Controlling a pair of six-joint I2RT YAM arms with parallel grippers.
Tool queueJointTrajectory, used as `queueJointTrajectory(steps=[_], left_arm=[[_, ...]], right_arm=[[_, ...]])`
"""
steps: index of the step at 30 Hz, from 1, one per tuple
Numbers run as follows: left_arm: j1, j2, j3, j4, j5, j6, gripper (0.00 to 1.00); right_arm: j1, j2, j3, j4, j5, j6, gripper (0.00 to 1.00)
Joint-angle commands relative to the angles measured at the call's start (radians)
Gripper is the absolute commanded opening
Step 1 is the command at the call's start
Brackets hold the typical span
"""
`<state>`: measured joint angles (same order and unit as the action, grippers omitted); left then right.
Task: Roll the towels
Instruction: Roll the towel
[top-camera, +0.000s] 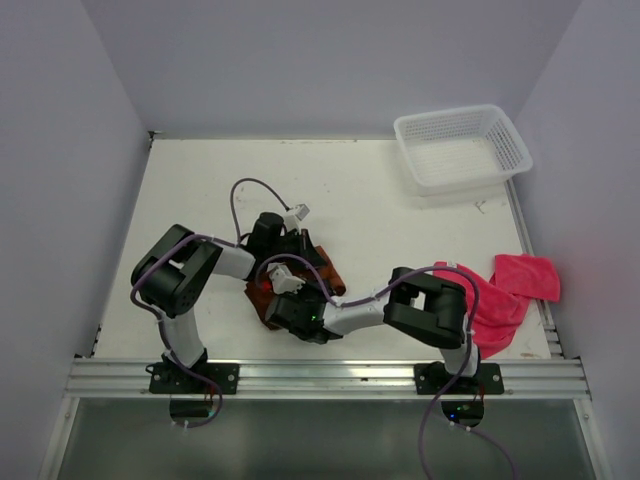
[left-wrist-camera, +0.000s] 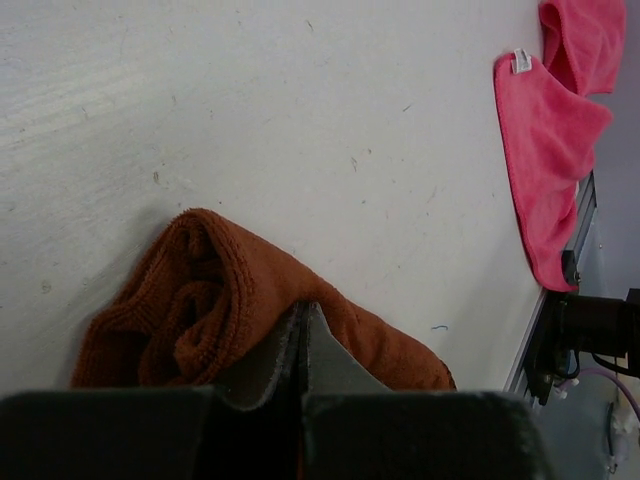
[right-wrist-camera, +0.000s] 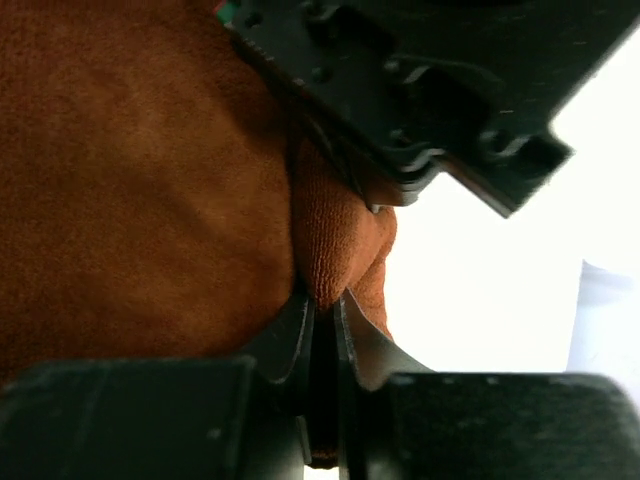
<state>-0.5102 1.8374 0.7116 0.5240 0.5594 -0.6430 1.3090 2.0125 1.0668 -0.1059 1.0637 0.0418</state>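
Note:
The rust-brown towel (top-camera: 333, 278) lies bunched and partly rolled at the table's near middle, mostly hidden under both grippers. My left gripper (top-camera: 288, 252) is shut, its tips (left-wrist-camera: 303, 308) resting against the towel's folds (left-wrist-camera: 200, 300). My right gripper (top-camera: 283, 295) reaches in from the right and pinches a fold of the brown cloth (right-wrist-camera: 140, 180) between its nearly closed fingertips (right-wrist-camera: 325, 300). The left gripper's black body (right-wrist-camera: 420, 90) sits just above that fold. The pink towel (top-camera: 505, 295) lies crumpled at the right edge, seen too in the left wrist view (left-wrist-camera: 550, 150), touched by neither gripper.
A white mesh basket (top-camera: 460, 148) stands at the far right corner. The aluminium rail (top-camera: 320, 375) runs along the near edge, and purple walls close in the table on three sides. The right arm's elbow (top-camera: 430, 305) hangs beside the pink towel.

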Motion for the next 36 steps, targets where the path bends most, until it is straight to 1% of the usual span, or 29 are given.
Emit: queueJointTrajectory(steps=[1, 3, 4, 6, 7, 8, 10, 11, 14, 15, 17, 18, 20, 21, 22, 23, 24, 26, 27, 30, 32, 36], left_arm=[[-0.001, 0.031, -0.012, -0.076, -0.190, 0.054, 0.00], [-0.001, 0.029, -0.014, -0.082, -0.200, 0.052, 0.00], [-0.001, 0.029, -0.018, -0.081, -0.211, 0.051, 0.00], [-0.001, 0.026, -0.024, -0.073, -0.217, 0.049, 0.00], [-0.001, 0.028, -0.024, -0.073, -0.226, 0.049, 0.00], [0.001, 0.028, -0.026, -0.074, -0.228, 0.049, 0.00], [0.001, 0.026, -0.027, -0.071, -0.228, 0.042, 0.00], [0.001, 0.026, -0.027, -0.067, -0.228, 0.040, 0.00], [0.001, 0.020, -0.026, -0.064, -0.224, 0.034, 0.00], [0.001, 0.019, -0.029, -0.062, -0.222, 0.032, 0.00], [-0.001, 0.016, -0.034, -0.056, -0.220, 0.031, 0.00], [-0.001, 0.014, -0.040, -0.053, -0.217, 0.029, 0.00], [-0.001, 0.011, -0.044, -0.041, -0.213, 0.022, 0.00], [-0.001, 0.011, -0.047, -0.039, -0.205, 0.020, 0.00], [-0.001, 0.011, -0.049, -0.032, -0.204, 0.017, 0.00], [-0.001, 0.011, -0.050, -0.030, -0.199, 0.016, 0.00], [-0.001, 0.008, -0.050, -0.030, -0.197, 0.014, 0.00], [-0.001, 0.005, -0.052, -0.030, -0.197, 0.013, 0.00], [-0.001, -0.003, -0.054, -0.030, -0.197, 0.014, 0.00], [-0.001, -0.016, -0.054, -0.035, -0.199, 0.016, 0.00], [0.001, -0.027, -0.054, -0.039, -0.200, 0.016, 0.00], [-0.002, -0.041, -0.055, -0.044, -0.197, 0.016, 0.00]], right_arm=[[-0.008, -0.116, -0.025, 0.005, -0.071, 0.072, 0.14], [-0.008, -0.158, -0.036, -0.001, -0.082, 0.085, 0.23], [-0.008, -0.205, -0.042, -0.003, -0.087, 0.090, 0.34], [-0.010, -0.254, -0.060, -0.012, -0.105, 0.107, 0.46], [-0.010, -0.279, -0.065, -0.020, -0.111, 0.116, 0.50], [-0.010, -0.334, -0.083, -0.028, -0.119, 0.125, 0.52], [-0.010, -0.388, -0.105, -0.032, -0.151, 0.148, 0.56], [-0.010, -0.449, -0.126, -0.035, -0.166, 0.158, 0.57], [-0.010, -0.543, -0.181, -0.040, -0.218, 0.194, 0.60], [-0.016, -0.608, -0.197, -0.035, -0.229, 0.222, 0.60], [-0.034, -0.670, -0.240, -0.028, -0.292, 0.280, 0.59], [-0.074, -0.729, -0.254, -0.020, -0.332, 0.302, 0.59], [-0.134, -0.777, -0.296, 0.007, -0.476, 0.378, 0.59], [-0.207, -0.805, -0.309, 0.017, -0.528, 0.404, 0.60], [-0.243, -0.816, -0.321, 0.028, -0.577, 0.426, 0.60], [-0.276, -0.822, -0.340, 0.049, -0.670, 0.461, 0.61], [-0.333, -0.819, -0.350, 0.061, -0.706, 0.475, 0.64], [-0.387, -0.802, -0.361, 0.083, -0.821, 0.516, 0.66], [-0.434, -0.787, -0.363, 0.089, -0.865, 0.529, 0.67], [-0.491, -0.727, -0.376, 0.139, -0.971, 0.570, 0.70], [-0.514, -0.683, -0.390, 0.191, -1.011, 0.590, 0.70], [-0.527, -0.608, -0.393, 0.236, -1.059, 0.596, 0.70]])
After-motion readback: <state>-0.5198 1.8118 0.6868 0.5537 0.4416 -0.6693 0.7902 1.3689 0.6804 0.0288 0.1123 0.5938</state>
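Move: The near right-hand end of the brown towel's roll lies about 4 cm to the right of the right fingers, level with them fore and aft and roughly 1 cm lower. The roll's far end is some 10 cm ahead of those fingers; the unrolled flat part is centred about 9 cm left and 2 cm back. From the left fingers, that near end is about 5 cm back and 4 cm right. Open the right gripper wide to let go of the pinched roll and lift it about 12 cm. Swing it right and a little forward past the roll, then sink some 7 cm towards the roll's near right end, rolling the wrist about 60 degrees left side up and tipping the fingers down. Keep the left gripper shut, its tips still pressed on the roll. ##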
